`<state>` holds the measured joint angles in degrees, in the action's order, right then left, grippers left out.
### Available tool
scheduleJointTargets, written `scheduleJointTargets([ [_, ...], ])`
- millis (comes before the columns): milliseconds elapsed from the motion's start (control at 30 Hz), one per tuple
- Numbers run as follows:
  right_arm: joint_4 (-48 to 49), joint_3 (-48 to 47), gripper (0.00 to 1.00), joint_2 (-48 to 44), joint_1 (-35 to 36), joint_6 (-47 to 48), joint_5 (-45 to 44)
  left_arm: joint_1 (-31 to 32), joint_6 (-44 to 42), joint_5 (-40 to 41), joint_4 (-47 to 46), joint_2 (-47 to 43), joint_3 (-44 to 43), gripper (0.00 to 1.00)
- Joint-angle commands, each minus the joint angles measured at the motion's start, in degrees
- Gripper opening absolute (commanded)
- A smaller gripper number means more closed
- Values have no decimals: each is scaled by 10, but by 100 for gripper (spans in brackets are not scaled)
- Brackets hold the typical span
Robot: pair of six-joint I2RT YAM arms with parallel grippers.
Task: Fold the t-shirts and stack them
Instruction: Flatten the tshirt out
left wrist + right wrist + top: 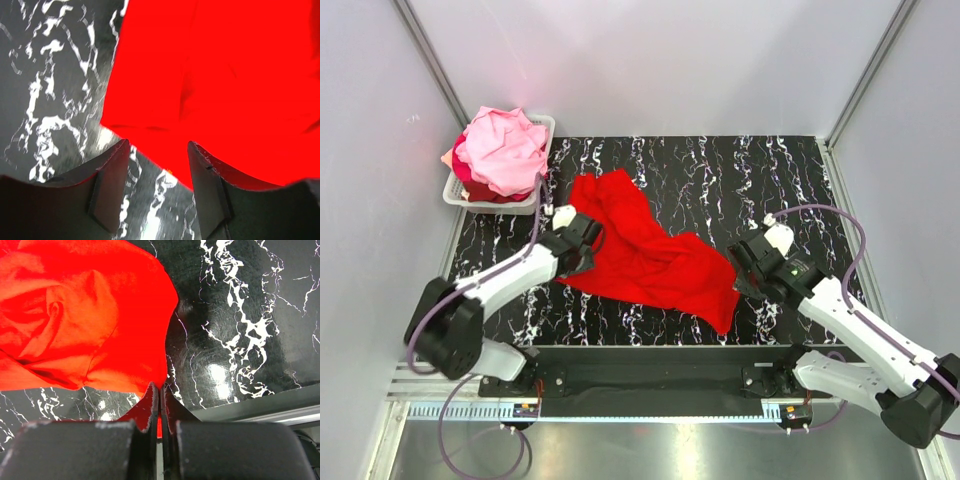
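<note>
A bright red t-shirt [645,250] lies crumpled and spread across the middle of the black marbled table. My left gripper [588,238] is at the shirt's left edge. In the left wrist view it [157,145] stands open, with bare table between its fingers [112,185] and the red cloth [225,75] just ahead. My right gripper [742,272] is at the shirt's right edge. Seen from the right wrist, it [160,386] is shut, and a strip of the red t-shirt [90,315] is pinched between the jaws. More t-shirts, light pink [505,150] and peach [448,158], are heaped in the basket.
A white slotted basket [495,206] stands at the table's back left corner. The table's [740,180] front edge runs close below the right gripper as a dark rail [260,407]. White walls enclose the left, back and right sides.
</note>
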<state>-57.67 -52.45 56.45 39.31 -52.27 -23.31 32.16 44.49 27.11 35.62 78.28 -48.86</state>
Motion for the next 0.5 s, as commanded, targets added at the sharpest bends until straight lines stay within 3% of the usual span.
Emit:
scheduleJointTargets([
  [0,16,-5,0,4,-4,4,-17,0,-26,32,-36,49,-35,55],
  [233,15,-5,0,8,-4,14,-18,0,-44,29,-68,124,-40,55],
  [333,12,-4,0,3,-5,15,-19,0,-44,37,-70,136,-42,44],
  [400,9,-2,0,-1,-4,16,-21,-1,-41,46,-61,127,-41,24],
  [467,6,-3,0,-3,-4,17,-23,-6,-42,62,-49,111,-38,13],
])
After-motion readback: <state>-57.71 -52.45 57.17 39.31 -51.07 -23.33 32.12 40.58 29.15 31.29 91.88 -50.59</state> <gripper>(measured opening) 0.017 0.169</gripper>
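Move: The spot of the red t-shirt to grip, just inside its near-left corner, lies about 5 cm below the left hand and 1 cm ahead. The corner itself is some 4 cm to the left and level fore and aft. The bunched folds in the shirt's middle lie about 14 cm to the right and 6 cm ahead. From the right hand, which holds the shirt's other end, the grip spot is roughly 35 cm left, 5 cm farther out and 10 cm lower. Lower the left gripper nearly straight down by about 5 cm, easing some 1 cm forward at the start and tilting the wrist around 10 degrees, onto the red cloth beside the near-left corner. At the bottom, close the half-open fingers most of the way to pinch the cloth. Keep the right gripper still and shut on its end of the shirt. ##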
